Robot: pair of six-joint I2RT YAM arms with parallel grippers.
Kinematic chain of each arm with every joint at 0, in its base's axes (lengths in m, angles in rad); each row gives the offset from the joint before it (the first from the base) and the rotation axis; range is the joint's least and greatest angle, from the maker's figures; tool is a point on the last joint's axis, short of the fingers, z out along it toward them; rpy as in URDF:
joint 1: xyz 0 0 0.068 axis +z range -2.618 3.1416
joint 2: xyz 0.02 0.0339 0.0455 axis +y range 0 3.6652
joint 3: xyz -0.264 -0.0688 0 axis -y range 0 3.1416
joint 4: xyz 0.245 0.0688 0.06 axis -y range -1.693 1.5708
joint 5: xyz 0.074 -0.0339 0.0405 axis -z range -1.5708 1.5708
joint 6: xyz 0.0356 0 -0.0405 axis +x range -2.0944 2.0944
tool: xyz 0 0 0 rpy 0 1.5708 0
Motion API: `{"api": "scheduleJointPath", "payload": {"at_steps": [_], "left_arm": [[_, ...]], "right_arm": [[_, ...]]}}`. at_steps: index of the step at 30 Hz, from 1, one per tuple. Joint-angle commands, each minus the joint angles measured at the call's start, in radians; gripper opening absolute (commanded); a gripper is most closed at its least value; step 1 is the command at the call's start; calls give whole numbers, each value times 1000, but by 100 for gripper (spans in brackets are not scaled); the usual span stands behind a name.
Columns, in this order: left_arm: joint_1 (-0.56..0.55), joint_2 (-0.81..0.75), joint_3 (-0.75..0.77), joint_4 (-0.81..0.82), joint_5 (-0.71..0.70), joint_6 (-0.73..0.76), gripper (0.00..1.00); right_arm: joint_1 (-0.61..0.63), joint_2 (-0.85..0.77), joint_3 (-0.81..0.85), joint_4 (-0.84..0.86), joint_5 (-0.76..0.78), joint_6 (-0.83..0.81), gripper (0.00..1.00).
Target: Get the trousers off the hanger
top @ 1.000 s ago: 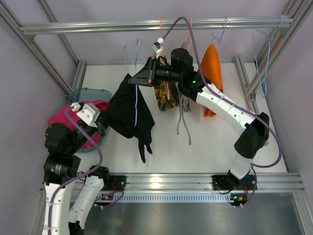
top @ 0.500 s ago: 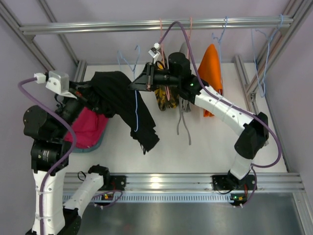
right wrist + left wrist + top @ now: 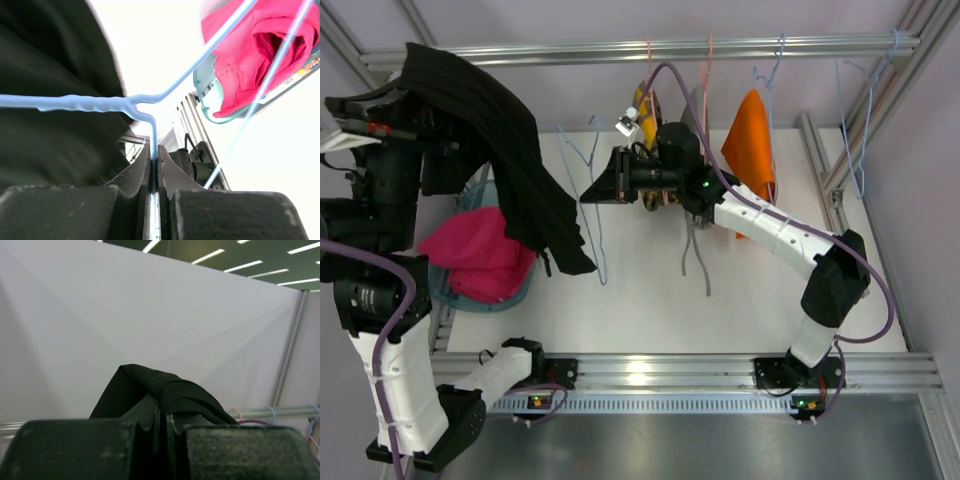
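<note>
The black trousers hang in a long drape from my left gripper, which is shut on a fold of them high at the far left. Their lower end dangles over the table beside the light blue wire hanger, and whether they touch it I cannot tell. My right gripper is shut on the hanger's arm, just below the neck, mid-table in the top view. The hanger's twisted neck crosses in front of the black cloth in the right wrist view. The magenta-pink trousers lie bunched in a teal basket at the left.
A metal rail runs across the back. From it hang an orange garment, a yellow patterned piece, a grey strap and bare blue hangers. Grey walls close in on both sides.
My left arm has swung up and to the left, lifting the black trousers high above the basket. The right gripper has shifted slightly left with the hanger, which now hangs mostly bare.
</note>
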Motion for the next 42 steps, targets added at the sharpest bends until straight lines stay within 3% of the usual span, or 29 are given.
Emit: {"api": "scheduleJointPath", "payload": {"at_steps": [1, 7, 20, 30, 37, 42], "left_arm": [[3, 1, 69, 116, -177, 55, 0], [5, -87, -44, 110, -424, 202, 0], [239, -392, -455, 96, -538, 412, 0], [276, -533, -765, 53, -650, 549, 0], [276, -480, -948, 230, -701, 656, 0], [276, -368, -1043, 479, -679, 725, 0]], "right_arm": [[22, -33, -2, 32, -19, -31, 0], [42, -48, -3, 32, -34, -54, 0], [62, -62, 43, -41, -68, -131, 0], [62, -54, 80, -106, -106, -151, 0], [63, -45, 95, -113, -117, -157, 0], [59, -24, 132, -146, -123, -174, 0]]}}
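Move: The left hand holds the black trousers high. The blue-green basket lies about 15 cm ahead, 25 cm left and 65 cm below it; the pink trousers are inside, at about 12 cm ahead, 24 cm left and 62 cm down. The emptied blue hanger is about 5 cm ahead, 12 cm right and 35 cm below. From the right hand, still gripping that hanger, the basket lies roughly 12 cm ahead, 36 cm left and 32 cm down. Keeping its pinch, the left hand swings the black trousers 28 cm down and 20 cm left towards the basket. ##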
